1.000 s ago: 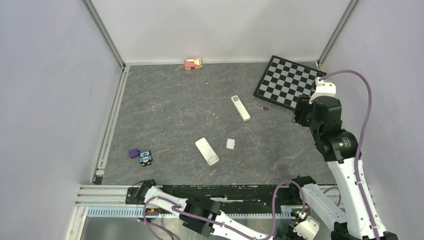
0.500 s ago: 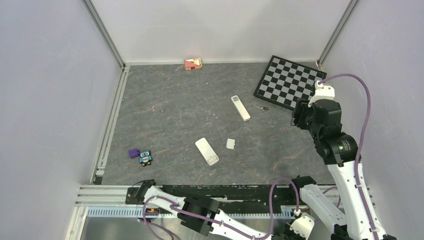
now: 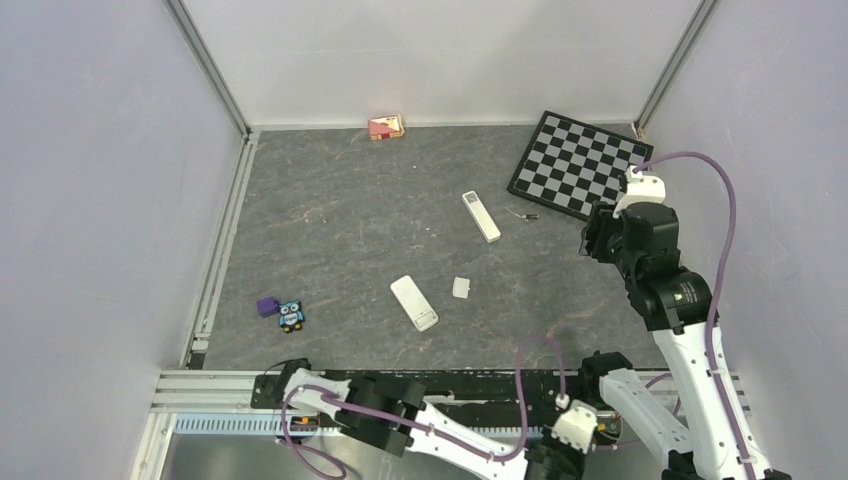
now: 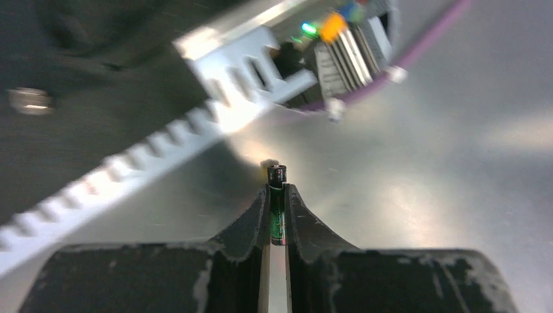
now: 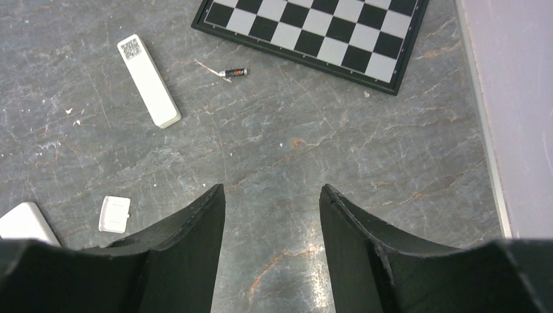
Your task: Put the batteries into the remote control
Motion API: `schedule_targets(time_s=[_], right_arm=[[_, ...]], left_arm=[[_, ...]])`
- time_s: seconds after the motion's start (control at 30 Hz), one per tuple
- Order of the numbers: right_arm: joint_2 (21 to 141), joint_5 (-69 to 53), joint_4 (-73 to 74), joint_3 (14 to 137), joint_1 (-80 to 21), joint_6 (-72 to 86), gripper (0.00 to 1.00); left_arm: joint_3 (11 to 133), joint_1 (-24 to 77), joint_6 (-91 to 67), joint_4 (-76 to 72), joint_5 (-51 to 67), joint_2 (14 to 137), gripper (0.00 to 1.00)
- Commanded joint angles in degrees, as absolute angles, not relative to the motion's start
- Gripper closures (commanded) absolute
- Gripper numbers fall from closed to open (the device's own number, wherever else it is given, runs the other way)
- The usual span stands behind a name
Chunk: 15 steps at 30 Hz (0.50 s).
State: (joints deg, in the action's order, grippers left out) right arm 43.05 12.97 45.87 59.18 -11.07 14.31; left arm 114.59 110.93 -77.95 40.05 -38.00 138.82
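Note:
My left gripper (image 4: pixel 278 189) is shut on a slim dark-green battery (image 4: pixel 278 207), which stands upright between the fingers over a shiny metal surface below the table's near rail. A second battery (image 5: pixel 234 72) (image 3: pixel 527 215) lies on the grey table beside the checkerboard. A slim white remote (image 3: pixel 481 216) (image 5: pixel 148 80) lies mid-table, and a wider white remote (image 3: pixel 414 302) (image 5: pixel 23 222) lies nearer, with a small white cover (image 3: pixel 461 287) (image 5: pixel 115 214) beside it. My right gripper (image 5: pixel 272 192) (image 3: pixel 595 232) hangs open above bare table, right of these.
A checkerboard (image 3: pixel 578 162) (image 5: pixel 313 32) lies at the back right. A red box (image 3: pixel 386 127) sits against the back wall. An owl toy (image 3: pixel 291 315) and a purple piece (image 3: pixel 266 306) lie near the left front. Walls enclose three sides.
The left arm's wrist has shifted left and up along the bottom edge of the top view. The right gripper has eased slightly nearer and leftward.

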Motion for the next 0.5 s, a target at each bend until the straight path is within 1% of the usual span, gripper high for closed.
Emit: schedule_targets(time_s=[0.0, 0.07, 0.13, 0.3, 0.47], right_arm=[[41.97, 11.36, 43.40, 56.98, -10.79, 15.20, 0.41], [41.33, 10.50, 42.84, 55.45, -10.72, 15.53, 0.41], [40.90, 9.71, 42.29, 53.73, -10.81, 15.65, 0.42], [39.02, 8.16, 41.13, 49.40, -10.73, 16.36, 0.43], [37.19, 5.62, 39.96, 44.54, -10.79, 16.91, 0.43]], left_arm=[[99.09, 107.46, -81.39, 45.41, -41.27, 133.18, 0.91], [91.83, 106.85, -80.60, 41.57, -43.38, 128.20, 0.92], [87.56, 105.90, -80.30, 40.40, -44.65, 124.63, 0.92], [80.43, 102.58, -78.49, 39.39, -47.19, 117.65, 0.92], [72.84, 97.42, -75.46, 34.67, -46.99, 111.46, 0.92]])
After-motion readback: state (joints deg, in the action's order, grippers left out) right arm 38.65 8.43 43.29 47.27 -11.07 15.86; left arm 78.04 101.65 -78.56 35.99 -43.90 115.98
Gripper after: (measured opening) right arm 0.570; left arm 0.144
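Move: The left hand, holding a battery in front of the table's near edge, has the face-down wide remote control some 33 cm ahead and 33 cm to its left, a few centimetres lower. The small battery cover lies 9 cm to the right of that remote and 3 cm farther out, the slim remote 20 cm beyond it and 15 cm right. From the empty right hand the wide remote is about 35 cm left, 4 cm back and 27 cm below. Left, still pinching a battery, sweeps some 18 cm forward-left towards the wide remote; right, open, sinks 6 cm. ##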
